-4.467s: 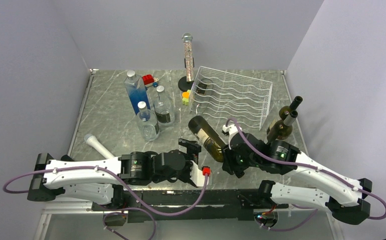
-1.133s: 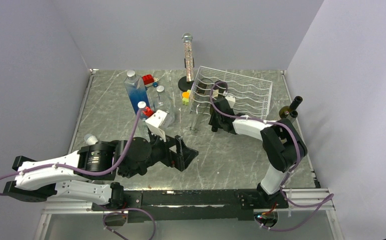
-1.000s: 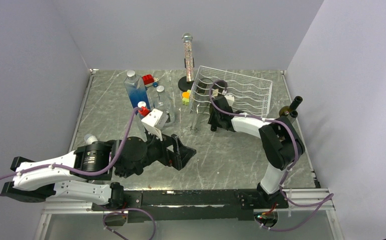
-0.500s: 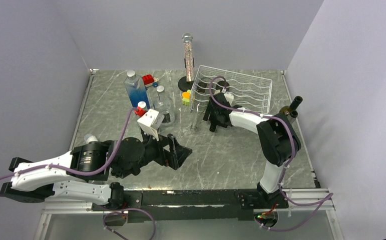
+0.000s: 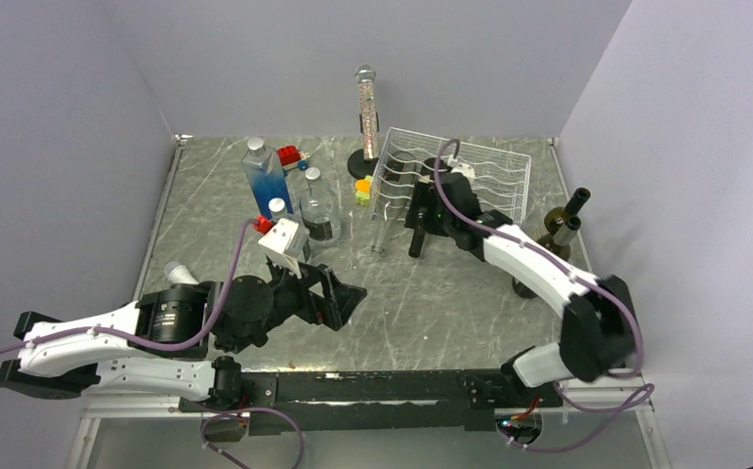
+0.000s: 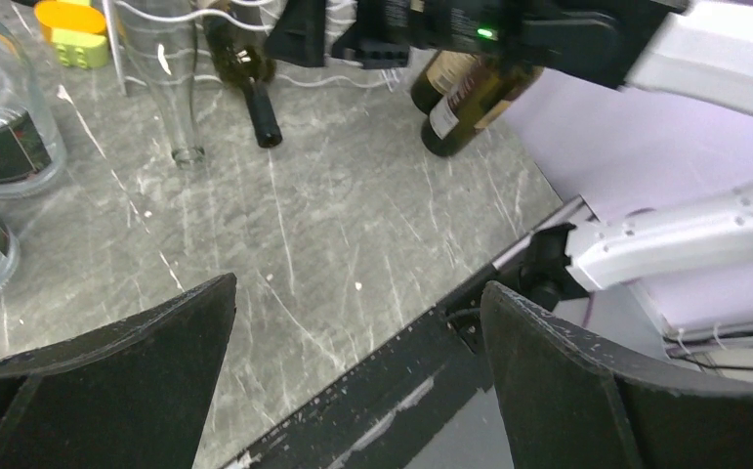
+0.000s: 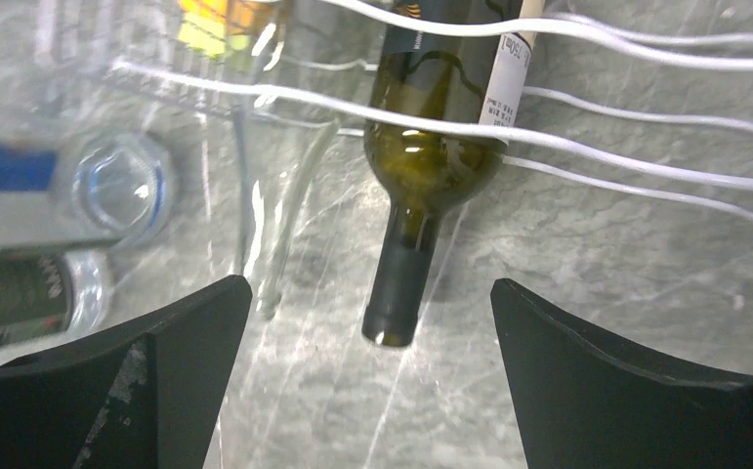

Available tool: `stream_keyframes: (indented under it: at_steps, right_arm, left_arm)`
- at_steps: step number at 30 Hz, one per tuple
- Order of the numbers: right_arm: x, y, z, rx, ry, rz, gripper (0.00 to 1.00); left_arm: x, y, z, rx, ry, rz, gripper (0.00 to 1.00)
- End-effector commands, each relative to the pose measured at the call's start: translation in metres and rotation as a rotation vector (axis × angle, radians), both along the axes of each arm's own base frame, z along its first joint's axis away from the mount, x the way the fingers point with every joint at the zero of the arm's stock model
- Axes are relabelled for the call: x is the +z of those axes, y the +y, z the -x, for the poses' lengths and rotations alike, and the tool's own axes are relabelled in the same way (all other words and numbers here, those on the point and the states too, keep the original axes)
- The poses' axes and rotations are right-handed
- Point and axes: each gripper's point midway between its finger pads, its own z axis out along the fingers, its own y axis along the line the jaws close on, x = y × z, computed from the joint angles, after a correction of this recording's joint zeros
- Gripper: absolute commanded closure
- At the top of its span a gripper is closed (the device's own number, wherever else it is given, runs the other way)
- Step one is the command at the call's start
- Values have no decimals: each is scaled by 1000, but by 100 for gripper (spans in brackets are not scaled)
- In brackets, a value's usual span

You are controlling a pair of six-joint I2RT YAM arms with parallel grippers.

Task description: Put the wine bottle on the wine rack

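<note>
The dark green wine bottle lies in the left half of the white wine rack, under its wavy wires. Its neck sticks out of the front over the table. My right gripper hangs open just above the neck's end, a finger on either side, touching nothing. In the top view the right gripper covers the bottle's body. High over the table's near middle, my left gripper is open and empty. The left wrist view shows the same bottle from afar, with the left gripper open.
A clear glass bottle lies in the rack beside the wine bottle. Two more dark bottles stand at the right edge. A blue bottle, clear bottles, toy blocks and a glitter tube stand at back left.
My right gripper opened, let go of the wine bottle's neck and drew back a little. The bottle stays in the rack. The left arm rose and turned.
</note>
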Motion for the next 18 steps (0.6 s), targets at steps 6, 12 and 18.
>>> stream_keyframes:
  at_steps: [6, 12, 18]
  right_arm:
    - [55, -15, 61, 179, -104, -19, 0]
    - [76, 4, 80, 303, -124, -113, 2]
    - [92, 13, 80, 353, -148, -142, 4]
  left_arm:
    - [-13, 26, -42, 290, -39, 63, 1]
    - [-29, 34, -63, 299, 4, 92, 1]
    - [-63, 37, -96, 341, 97, -9, 1]
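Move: The left hand's apparent goal, the front clear bottle, stands about 21 cm ahead, 14 cm left and 26 cm below. The rear clear bottle is 28 cm ahead and 8 cm left, the blue bottle 31 cm ahead and 17 cm left. From the right hand, the front clear bottle is 28 cm left and 2 cm back, 8 cm below. The racked wine bottle lies 8 cm ahead and 12 cm below, the racked clear bottle 6 cm ahead and 7 cm left. Touching nothing, the open left hand gathers speed forward, leftward and down towards the front clear bottle, covering some 9 cm forward and turning about 20 degrees counter-clockwise. The right hand, already open and clear of the racked wine bottle, draws back some 8 cm and up nearly as far, its rise levelling off while it also swings counter-clockwise. ##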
